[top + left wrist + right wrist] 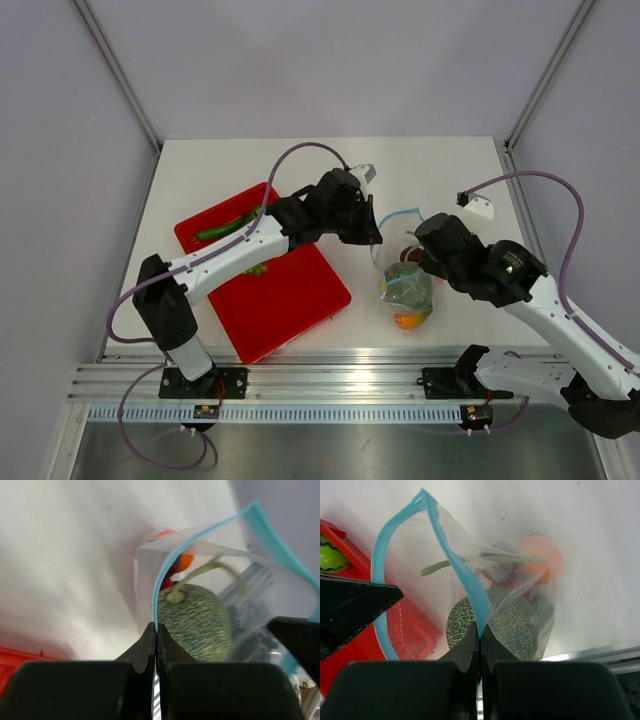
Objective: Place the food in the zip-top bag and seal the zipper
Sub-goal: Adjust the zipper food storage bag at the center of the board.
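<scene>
The clear zip-top bag (406, 288) stands between both arms with its mouth held apart. Inside it lie a netted melon (197, 622), an orange (540, 555) and red fruit. My left gripper (158, 630) is shut on the light blue zipper (165, 575) at the bag's left side. On the opposite side of that strip my right gripper (480, 637) is shut on the zipper (465, 580) too. From above, the left gripper (372, 235) and right gripper (420, 255) flank the bag's top. A green cucumber (225, 228) and a small green fruit (257, 268) lie on the red tray (285, 300).
The red tray sits to the left of the bag, under the left arm. The table's near edge with its metal rail (340, 380) runs just below the bag. White enclosure walls stand at the back and sides.
</scene>
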Robot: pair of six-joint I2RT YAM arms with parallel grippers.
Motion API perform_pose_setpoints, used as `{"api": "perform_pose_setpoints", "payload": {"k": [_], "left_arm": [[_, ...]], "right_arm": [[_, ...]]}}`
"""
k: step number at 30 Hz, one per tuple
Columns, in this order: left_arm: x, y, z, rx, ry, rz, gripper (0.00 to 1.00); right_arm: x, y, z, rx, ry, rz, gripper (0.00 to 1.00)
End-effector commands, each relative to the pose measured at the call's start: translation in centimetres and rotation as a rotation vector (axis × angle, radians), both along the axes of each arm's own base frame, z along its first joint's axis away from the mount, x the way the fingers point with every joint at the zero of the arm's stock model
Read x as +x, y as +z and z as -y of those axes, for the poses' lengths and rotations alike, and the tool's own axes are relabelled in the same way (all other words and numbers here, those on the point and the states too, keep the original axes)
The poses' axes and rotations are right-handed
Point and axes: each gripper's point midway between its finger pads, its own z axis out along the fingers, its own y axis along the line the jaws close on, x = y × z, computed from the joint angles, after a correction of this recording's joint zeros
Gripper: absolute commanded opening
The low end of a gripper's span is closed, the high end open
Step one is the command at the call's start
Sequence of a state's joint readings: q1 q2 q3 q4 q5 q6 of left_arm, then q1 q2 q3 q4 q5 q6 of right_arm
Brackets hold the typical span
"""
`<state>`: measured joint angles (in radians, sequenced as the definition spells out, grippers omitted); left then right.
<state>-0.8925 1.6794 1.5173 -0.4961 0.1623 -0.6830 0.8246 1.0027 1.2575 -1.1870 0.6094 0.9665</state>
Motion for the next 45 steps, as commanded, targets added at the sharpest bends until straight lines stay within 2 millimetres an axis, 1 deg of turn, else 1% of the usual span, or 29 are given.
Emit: {"api": "perform_pose_setpoints", "payload": {"k": [1,3,4,5,6,7,8,9,10,11,12,13,16,17,19,20,21,23,24,25,26,31,32,34,38,41,42,43,45], "left_arm": [[-0.9,13.0,0.5,-0.237,-0.074,0.217,0.0],[-1.2,13.5,0.3,-0.247,-0.081,0.22,0.0],[-1.4,13.2,0.4,-0.248,-0.093,0.212,0.0],[-1.5,12.6,0.5,-0.242,-0.098,0.203,0.0],[-1.4,11.7,0.6,-0.229,-0.097,0.192,0.0],[-1.2,10.0,0.7,-0.198,-0.094,0.17,0.0],[-1.1,9.0,0.7,-0.184,-0.096,0.163,0.0],[-1.0,8.1,0.8,-0.17,-0.097,0.159,0.0],[-0.6,6.5,0.7,-0.135,-0.088,0.15,0.0],[-0.2,5.1,0.9,-0.101,-0.086,0.139,0.0],[-0.1,3.7,0.7,-0.056,-0.093,0.125,0.0],[0.0,3.1,0.9,-0.028,-0.11,0.12,0.0],[0.2,3.8,1.3,-0.029,-0.133,0.136,0.0],[0.3,5.3,1.3,-0.044,-0.131,0.162,0.0],[0.8,6.7,1.1,-0.04,-0.126,0.212,0.0],[1.0,7.6,1.0,-0.042,-0.121,0.232,0.0],[1.1,9.0,0.9,-0.05,-0.124,0.26,0.0],[1.6,10.4,0.7,-0.056,-0.101,0.293,0.0],[1.8,10.9,0.7,-0.063,-0.094,0.307,0.0],[1.9,11.0,0.8,-0.067,-0.092,0.312,0.0],[2.0,11.0,1.0,-0.072,-0.094,0.312,0.0],[1.5,8.6,2.1,-0.075,-0.129,0.246,0.0],[1.6,8.6,2.2,-0.085,-0.128,0.244,0.0],[1.5,7.9,2.3,-0.078,-0.132,0.232,0.0],[1.5,7.6,2.4,-0.074,-0.138,0.228,0.0],[1.5,7.5,2.3,-0.069,-0.138,0.23,0.0],[1.5,7.4,2.3,-0.067,-0.139,0.228,0.0],[1.5,7.3,2.3,-0.067,-0.139,0.228,0.0],[1.4,7.3,2.4,-0.069,-0.141,0.225,0.0]], "right_arm": [[1.0,5.2,0.0,0.06,0.018,0.144,0.0],[1.0,5.3,-0.3,0.084,0.023,0.161,0.0],[1.1,5.1,-0.3,0.088,0.018,0.16,0.0],[1.1,3.9,-0.3,0.073,0.013,0.141,0.0],[1.1,3.3,-0.3,0.068,0.008,0.133,0.0],[1.2,2.6,-0.5,0.072,0.001,0.125,0.0],[1.0,0.9,-0.4,0.05,-0.001,0.097,0.0],[1.3,0.2,-0.5,0.052,-0.013,0.098,0.0],[1.4,-0.8,-0.3,0.035,-0.027,0.09,0.0],[1.5,-2.8,0.6,-0.021,-0.06,0.079,0.0],[1.8,-3.2,0.7,-0.027,-0.078,0.086,0.0],[2.0,-3.7,0.9,-0.04,-0.091,0.079,0.0],[2.5,-2.6,0.8,-0.046,-0.087,0.098,0.0],[2.9,-1.4,0.6,-0.04,-0.085,0.121,0.0],[3.2,0.1,0.7,-0.059,-0.073,0.147,0.0],[3.5,1.6,0.5,-0.044,-0.07,0.169,0.01],[3.4,2.1,0.8,-0.061,-0.061,0.171,0.02],[3.4,3.6,1.0,-0.048,-0.067,0.198,0.13],[3.4,3.7,1.1,-0.05,-0.067,0.202,0.16],[3.3,3.6,1.3,-0.054,-0.073,0.204,0.2],[3.1,3.2,1.6,-0.056,-0.082,0.199,0.22],[1.9,0.8,2.3,-0.013,-0.11,0.146,0.31],[1.7,0.6,2.4,-0.004,-0.115,0.141,0.32],[1.2,0.1,2.6,0.018,-0.125,0.127,0.33],[0.4,0.1,2.9,0.049,-0.127,0.122,0.33],[0.3,0.1,2.8,0.059,-0.121,0.111,0.44],[0.3,0.2,2.6,0.059,-0.113,0.109,0.5],[0.3,0.2,2.4,0.064,-0.107,0.107,0.65],[0.2,-0.4,2.7,0.039,-0.12,0.076,0.72]]}}
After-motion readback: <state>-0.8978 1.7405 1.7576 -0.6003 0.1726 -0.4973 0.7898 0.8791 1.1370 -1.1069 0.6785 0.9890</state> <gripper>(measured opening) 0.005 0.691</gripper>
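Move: Both my hands already pinch the food storage bag's blue rim. From my left hand, the melon in the bag is about 9 cm to the right, 3 cm back and 12 cm down; the mango is some 9 cm right, 8 cm back and 17 cm down, and the red bin about 29 cm left, level ahead and 20 cm down. From my right hand, the melon is about 2 cm left, 2 cm ahead and 13 cm below. I shake the bag up and down with both hands: my left rises about 10 cm, drops back, rises again and settles some 5 cm up, tipping down about 10 degrees and keeping its pinch on the rim. My right bobs too, dipping about 5 cm below its start; as it comes back up and forward it starts opening, then draws back and right, fingers wide, letting go of the rim. ##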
